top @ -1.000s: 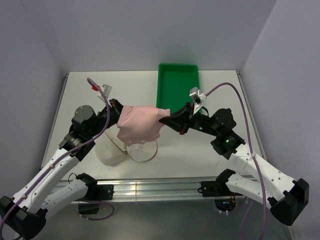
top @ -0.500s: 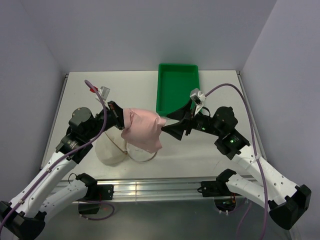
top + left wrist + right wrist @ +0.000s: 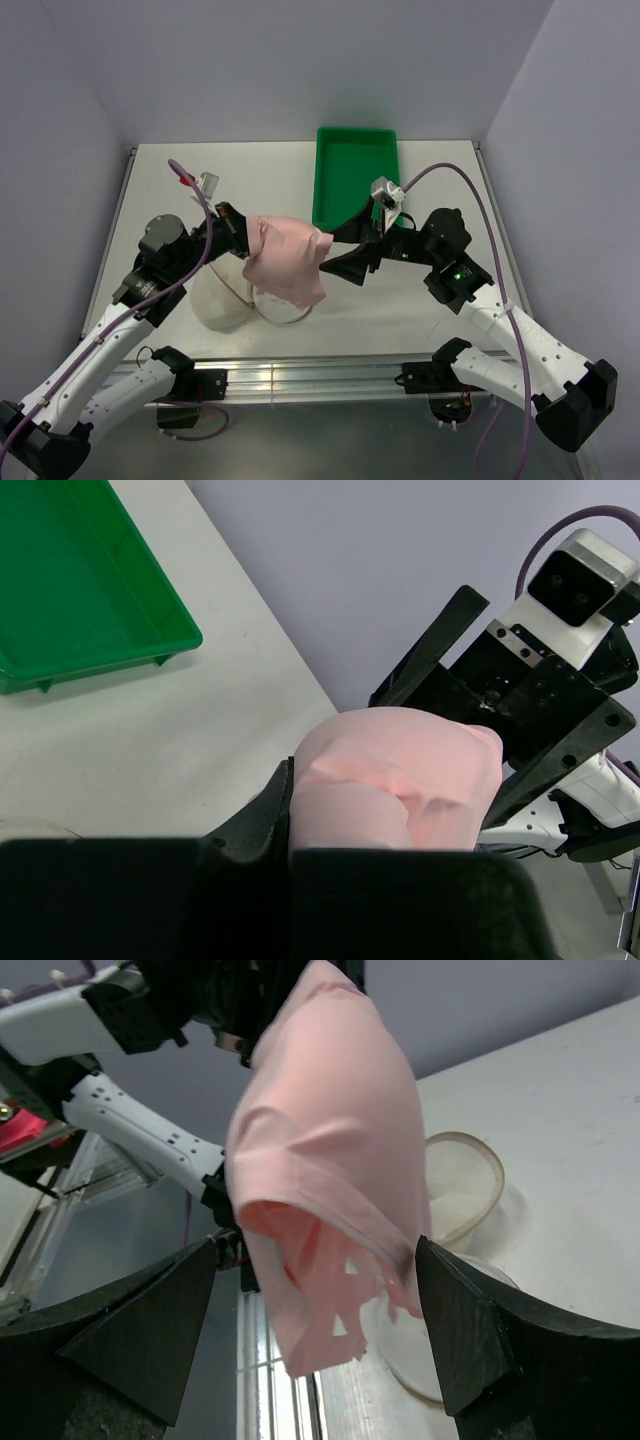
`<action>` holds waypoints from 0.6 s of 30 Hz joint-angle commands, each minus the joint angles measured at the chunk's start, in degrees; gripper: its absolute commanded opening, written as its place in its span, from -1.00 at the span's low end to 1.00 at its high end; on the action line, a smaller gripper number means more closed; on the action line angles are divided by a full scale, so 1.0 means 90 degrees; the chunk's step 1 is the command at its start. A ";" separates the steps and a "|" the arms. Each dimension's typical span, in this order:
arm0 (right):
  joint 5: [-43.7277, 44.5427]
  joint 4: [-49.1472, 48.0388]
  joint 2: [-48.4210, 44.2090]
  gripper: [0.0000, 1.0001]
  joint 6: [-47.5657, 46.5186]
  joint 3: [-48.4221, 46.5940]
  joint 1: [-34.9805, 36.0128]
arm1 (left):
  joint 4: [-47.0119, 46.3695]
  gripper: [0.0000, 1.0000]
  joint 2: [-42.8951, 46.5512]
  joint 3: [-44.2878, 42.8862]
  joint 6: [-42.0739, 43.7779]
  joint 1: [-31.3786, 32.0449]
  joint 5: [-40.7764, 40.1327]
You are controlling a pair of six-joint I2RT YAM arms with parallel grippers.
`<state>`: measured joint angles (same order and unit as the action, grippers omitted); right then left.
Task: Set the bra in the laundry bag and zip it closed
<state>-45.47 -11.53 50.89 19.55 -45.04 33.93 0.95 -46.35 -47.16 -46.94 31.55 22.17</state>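
Note:
The pale pink bra [image 3: 287, 262] hangs from my left gripper [image 3: 238, 233], which is shut on its left end. It hangs above the cream-white mesh laundry bag [image 3: 222, 303], which lies on the table with its tan-rimmed mouth [image 3: 290, 308] open. My right gripper [image 3: 343, 251] is open just right of the bra's free end and holds nothing. In the right wrist view the bra [image 3: 320, 1160] hangs between my spread fingers [image 3: 150, 1340], with the bag [image 3: 462, 1192] below. In the left wrist view the bra [image 3: 400, 785] fills my jaws; one finger [image 3: 262, 815] shows.
A green plastic tray [image 3: 355, 172] stands at the back of the table, just behind my right gripper; it also shows in the left wrist view [image 3: 70, 580]. The table's front edge and metal rail [image 3: 320, 375] lie close below the bag.
My right gripper has let go of the bra's right end, opened and drawn back slightly. The bra has dropped from stretched between both grippers to hanging from the left one.

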 commanded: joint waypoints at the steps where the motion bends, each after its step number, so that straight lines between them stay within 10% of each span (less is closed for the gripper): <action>1: -0.0641 -0.1188 0.0048 0.76 0.0551 -0.0026 0.0048 | -0.0476 -1.00 -0.0016 0.0073 -0.0097 0.0030 0.0075; 9: -0.0231 -0.1658 0.0458 0.72 0.0942 -0.0025 0.0204 | -0.0702 -1.00 -0.0036 0.0181 -0.0078 0.0069 0.0105; 11: -0.0124 -0.1794 0.0507 0.46 0.1060 0.0023 0.0292 | -0.0750 -1.00 -0.0036 0.0201 -0.0068 0.0078 0.0143; 15: 0.0315 -0.1756 0.0517 -0.66 0.1060 0.0111 0.0312 | -0.0711 -1.00 -0.0045 0.0162 0.0049 0.0078 0.0192; 18: 0.0648 -0.1581 0.0400 -1.00 0.1050 0.0121 0.0312 | -0.0332 -0.97 0.0042 0.0045 0.0350 0.0088 0.0076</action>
<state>-43.66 -23.42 55.83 28.62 -44.36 36.25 -2.09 -47.07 -45.21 -47.00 31.92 22.55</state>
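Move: The bra hangs from the left gripper, and its right-hand edge lies only about 2 cm to the left of the open right hand and 1 cm higher, level fore and aft. From the right hand, the round bag lid lies roughly 11 cm left, 7 cm ahead and 27 cm below. The open bag stands about 26 cm left, 6 cm ahead and 22 cm below. From the left hand, that bra edge is some 15 cm to the right at about its own height. Bring the open right gripper about 2 cm left and 1 cm up to the bra's free right-hand edge, easing back slightly at first and then forward again, then shut the fingers to pinch the edge. Keep the left gripper closed on the other side, letting it sink only about 1 cm. ##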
